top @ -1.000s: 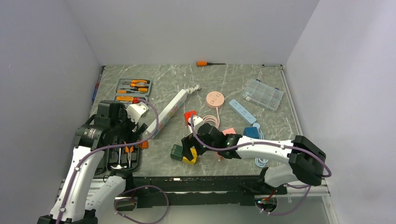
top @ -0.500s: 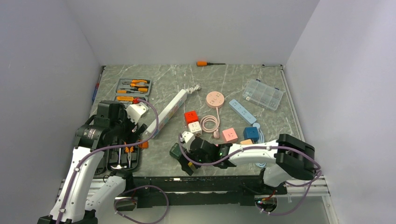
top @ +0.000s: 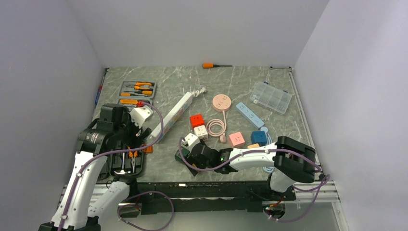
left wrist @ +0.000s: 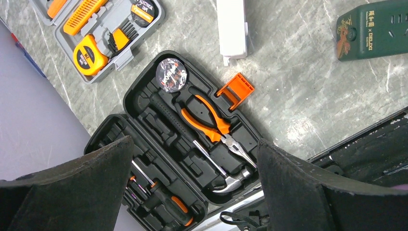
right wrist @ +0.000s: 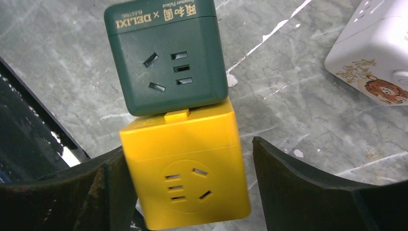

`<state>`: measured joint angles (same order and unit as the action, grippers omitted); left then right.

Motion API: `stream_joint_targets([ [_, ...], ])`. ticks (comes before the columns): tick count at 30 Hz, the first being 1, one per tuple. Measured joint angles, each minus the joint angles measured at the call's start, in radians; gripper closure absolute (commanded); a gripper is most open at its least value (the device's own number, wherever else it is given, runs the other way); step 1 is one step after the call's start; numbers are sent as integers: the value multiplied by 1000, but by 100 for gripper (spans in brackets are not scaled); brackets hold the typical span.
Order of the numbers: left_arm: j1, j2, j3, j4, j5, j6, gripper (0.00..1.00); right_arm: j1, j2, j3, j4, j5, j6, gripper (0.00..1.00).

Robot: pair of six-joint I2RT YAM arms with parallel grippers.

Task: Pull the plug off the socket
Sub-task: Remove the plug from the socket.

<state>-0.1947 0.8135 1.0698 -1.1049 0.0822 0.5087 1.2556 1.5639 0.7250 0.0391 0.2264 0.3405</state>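
The socket (top: 174, 114), a long white power strip, lies slanted at centre left, and its near end (left wrist: 232, 29) shows in the left wrist view. I cannot make out a plug in it. My left gripper (top: 131, 137) (left wrist: 195, 143) hangs open over a black tool case, short of that end. A yellow cube adapter (right wrist: 185, 168) is joined to a dark green cube socket block (right wrist: 166, 53) (top: 181, 155) near the front edge. My right gripper (top: 191, 158) (right wrist: 187, 159) is open and straddles the yellow cube. Its left finger is at the cube's side; a gap remains on the right.
The open black tool case (left wrist: 183, 144) lies at front left, with a grey tool tray (top: 136, 91) behind it. Red (top: 196, 120), white (top: 201, 131), pink (top: 236, 139) and blue (top: 258, 137) cubes, a pink disc (top: 222, 102), a light-blue strip (top: 249, 114) and a clear organiser box (top: 271, 96) fill the right half.
My right arm has lowered its gripper around the yellow cube by the green block, and its jaws have narrowed a little. The left arm has not moved.
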Motion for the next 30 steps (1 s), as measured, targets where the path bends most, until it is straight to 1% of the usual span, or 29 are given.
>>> stream_joint_targets([
  [5, 0, -7, 0, -1, 9, 4, 1, 1, -1, -1, 19, 23, 2, 52],
  [10, 1, -89, -51, -13, 103, 56, 1, 0, -31, -5, -14, 25, 2, 79],
  [11, 1, -113, -62, -29, 117, 81, 1, -4, -45, -2, -37, 19, -1, 83],
  [14, 1, -190, -74, -69, 157, 193, 1, -19, -79, 23, -93, -16, -8, 87],
  [18, 1, -369, -114, -49, 243, 399, 1, -90, -109, 79, -126, -96, -8, 100],
  [21, 1, -534, -196, -10, 318, 565, 1, -154, -117, 110, -131, -160, -6, 100],
  [23, 1, -596, -238, 2, 367, 669, 1, -193, -124, 131, -143, -208, -2, 100],
  [26, 1, -605, -266, 18, 434, 774, 1, -215, -127, 169, -162, -269, 7, 100],
  [30, 1, -589, -269, 44, 540, 839, 1, -221, -126, 237, -168, -367, 23, 100],
])
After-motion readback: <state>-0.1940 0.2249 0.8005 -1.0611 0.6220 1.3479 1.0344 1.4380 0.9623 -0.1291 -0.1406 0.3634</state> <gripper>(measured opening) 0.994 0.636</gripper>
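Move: The yellow socket, with the green one still plugged into it, stands between the right hand's open fingers, practically at the hand point. The green socket is about 5 cm to the left and 3 cm farther out; the white socket lies some 12 cm ahead and 3 cm right, the red one 17 cm ahead, 1 cm right. From the left hand, the green socket is roughly 16 cm right, 4 cm back and 18 cm below, the yellow 21 cm right and 6 cm back. The yellow socket is pinched between the right hand's closing fingers, then lifted about 11 cm, drifting some 4 cm forward and, towards the end, left, while the fingers swing up to point more level and leftward. The left hand, empty and wide open, draws back about 7 cm and right 6 cm, turning clockwise and tipping its fingers up towards the raised sockets. ##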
